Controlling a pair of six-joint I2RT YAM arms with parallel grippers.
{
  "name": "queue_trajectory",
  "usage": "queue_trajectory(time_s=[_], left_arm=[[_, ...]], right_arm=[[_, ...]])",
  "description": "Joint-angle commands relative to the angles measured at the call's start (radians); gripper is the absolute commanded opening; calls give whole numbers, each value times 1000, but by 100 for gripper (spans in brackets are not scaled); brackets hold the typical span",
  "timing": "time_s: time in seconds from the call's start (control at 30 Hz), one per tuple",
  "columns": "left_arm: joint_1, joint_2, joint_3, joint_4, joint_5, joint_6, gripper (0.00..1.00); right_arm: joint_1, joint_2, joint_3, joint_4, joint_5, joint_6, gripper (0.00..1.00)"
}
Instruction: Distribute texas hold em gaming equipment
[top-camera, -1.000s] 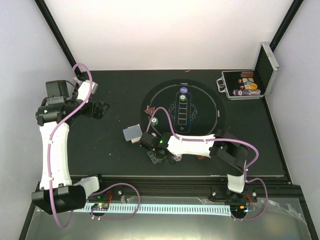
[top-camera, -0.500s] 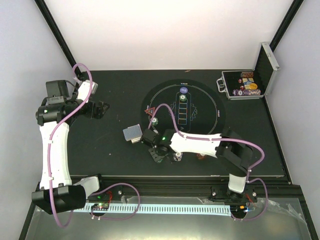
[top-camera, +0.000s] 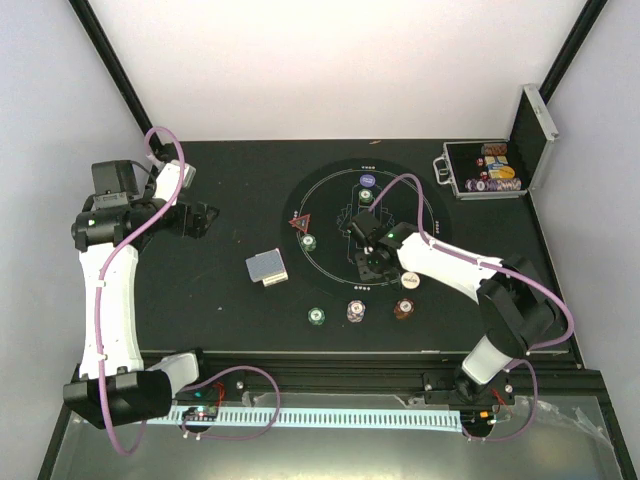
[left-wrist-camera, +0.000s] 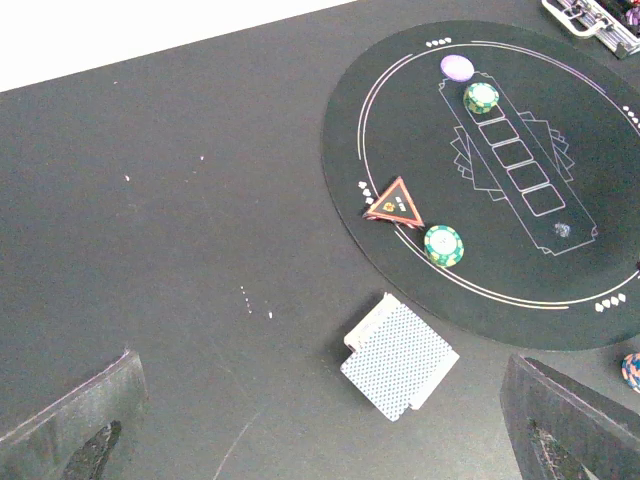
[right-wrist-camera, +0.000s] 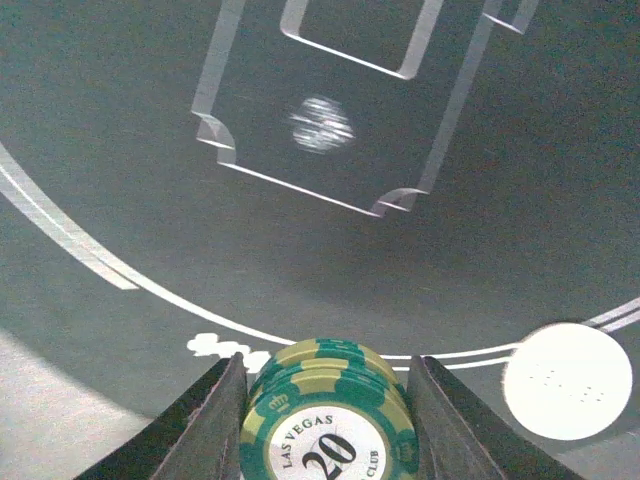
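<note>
My right gripper (top-camera: 372, 268) hangs over the near part of the round black mat (top-camera: 420, 215). It is shut on a small stack of green chips (right-wrist-camera: 328, 420), and a white disc (right-wrist-camera: 567, 380) lies just to its right. A green (top-camera: 317, 316), a purple (top-camera: 356, 311) and a brown chip (top-camera: 404, 308) lie in a row below the mat. The grey-blue card deck (left-wrist-camera: 399, 356) rests left of the mat, near a red triangle (left-wrist-camera: 395, 203) and a green chip (left-wrist-camera: 443, 245). My left gripper (left-wrist-camera: 320, 432) is wide open, high at the far left and holding nothing.
A blue disc (top-camera: 367, 181) and another green chip (top-camera: 367, 197) sit at the mat's far end. The silver-edged case (top-camera: 485, 172) stands open at the back right with coloured chips inside. The table's front edge runs just below the chip row.
My right gripper has swung from the mat's near-left edge, beside the deck, rightward and away onto the mat with the green chips. The chip row it covered now shows. The left arm has not moved.
</note>
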Motion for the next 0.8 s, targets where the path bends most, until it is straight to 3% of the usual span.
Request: queue_trajectory(time_s=[0.0, 0.6, 0.67, 0.77], left_arm=[[8, -4, 22, -10, 18, 6, 99], [8, 19, 34, -12, 21, 8, 99], [8, 20, 31, -11, 22, 9, 99], [8, 20, 25, -9, 24, 7, 99]], right_arm=[[-82, 14, -53, 37, 24, -54, 19], [-172, 143, -101, 129, 13, -79, 21], [-174, 150, -103, 129, 14, -79, 27], [-174, 146, -93, 121, 20, -77, 53]])
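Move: The green chips are already held in the right hand; their spot, on the mat just left of the white dealer chip, lies about 5 cm to the hand's right, 2 cm ahead and 7 cm below. The dealer chip sits roughly 10 cm right and 1 cm ahead; the blue-white stack is about 7 cm back and 3 cm left, the brown stack 7 cm back and 8 cm right. From the left hand the spot lies some 40 cm right, level, 29 cm below. The green chips, pinched between the right hand's fingertips, are carried down about 6 cm and right about 5 cm, with a little forward: first mostly sideways towards the white dealer chip, then nearly straight down to the mat beside it. The wrist tilts and turns slightly, under 10 degrees; the hand then stops low, its fingers keeping their hold. ##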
